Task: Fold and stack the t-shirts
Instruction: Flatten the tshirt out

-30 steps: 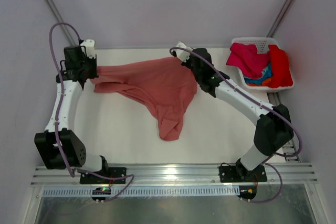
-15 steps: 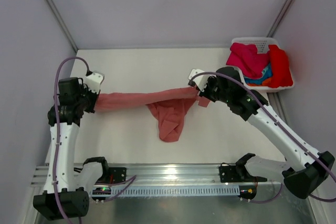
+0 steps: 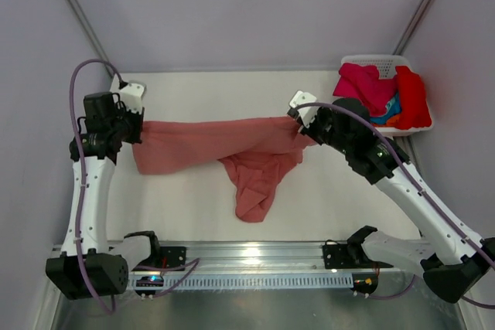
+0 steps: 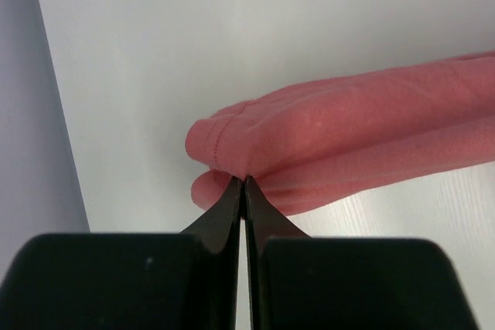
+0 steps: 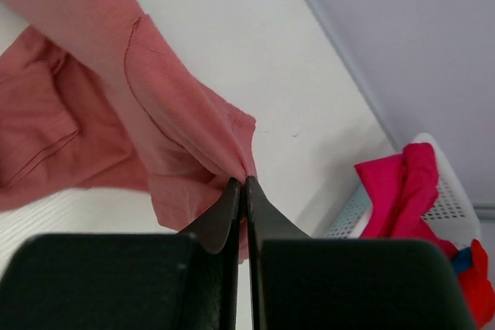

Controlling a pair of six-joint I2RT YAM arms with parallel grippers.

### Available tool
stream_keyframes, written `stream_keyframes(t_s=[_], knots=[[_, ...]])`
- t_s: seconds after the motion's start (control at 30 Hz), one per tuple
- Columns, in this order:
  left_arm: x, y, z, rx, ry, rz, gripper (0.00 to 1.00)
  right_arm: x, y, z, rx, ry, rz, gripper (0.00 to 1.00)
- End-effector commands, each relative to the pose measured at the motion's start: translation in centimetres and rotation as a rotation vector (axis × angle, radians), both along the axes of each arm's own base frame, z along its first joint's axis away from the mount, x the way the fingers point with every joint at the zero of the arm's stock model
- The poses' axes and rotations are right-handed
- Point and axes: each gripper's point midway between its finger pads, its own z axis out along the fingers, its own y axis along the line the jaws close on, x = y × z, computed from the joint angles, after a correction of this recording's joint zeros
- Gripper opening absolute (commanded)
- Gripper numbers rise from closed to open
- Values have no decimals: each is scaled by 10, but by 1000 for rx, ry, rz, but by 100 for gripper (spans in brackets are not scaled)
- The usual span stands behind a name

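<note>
A salmon pink t-shirt (image 3: 216, 141) hangs stretched between my two grippers over the middle of the table, and its lower part (image 3: 255, 183) sags down onto the white surface. My left gripper (image 3: 138, 127) is shut on the shirt's left end (image 4: 255, 141), pinching a fold of cloth at its tips (image 4: 244, 182). On the other side, the right gripper (image 3: 300, 130) is shut on the shirt's right edge (image 5: 193, 121), with cloth caught between its tips (image 5: 246, 181). More t-shirts, magenta (image 3: 363, 86), bright red (image 3: 414, 98), blue and orange, lie piled in the basket.
A white plastic basket (image 3: 383, 59) stands at the back right corner of the table; it also shows in the right wrist view (image 5: 433, 168). Grey walls close in on the left, back and right. A metal rail (image 3: 255, 253) runs along the near edge.
Both grippers have carried the pink t-shirt from the back toward the near side, then back a little. The taut band of cloth has slackened and spread wider again.
</note>
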Motion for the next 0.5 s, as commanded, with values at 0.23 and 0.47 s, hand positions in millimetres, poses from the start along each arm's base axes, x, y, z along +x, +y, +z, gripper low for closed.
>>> stream_keyframes(t_s=[0.23,0.47], knots=[[115,27,96,-129,-252,239,0,97,-30,142,120,-432,-432,3],[150,49,122,-62,-342,303,0,118,-31,182,98,-547,-480,3]])
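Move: The left hand holds one top corner of the t-shirt, the right the other, well above the table; open table runs ahead of both, with the far table edge some 32 cm straight ahead of the left and 34 cm ahead of the right, roughly 20 to 25 cm below. The shirt's trailing end lies 10 cm back and 9 cm left of the right hand, about 24 cm below. The laundry basket is around 20 cm ahead and 32 cm right of the right hand, 20 cm below. Both hands keep their shut pinch on the t-shirt's corners and swing it quickly forward and up towards the far table edge, the left about 14 cm out and 8 cm up, the right some 11 cm out and as much up, easing off at the end. The fingers of both tip upward as they go, the right by about 20 degrees while also turning clockwise, the left more gently and counter-clockwise, with the shirt's upper edge kept stretched between them. ##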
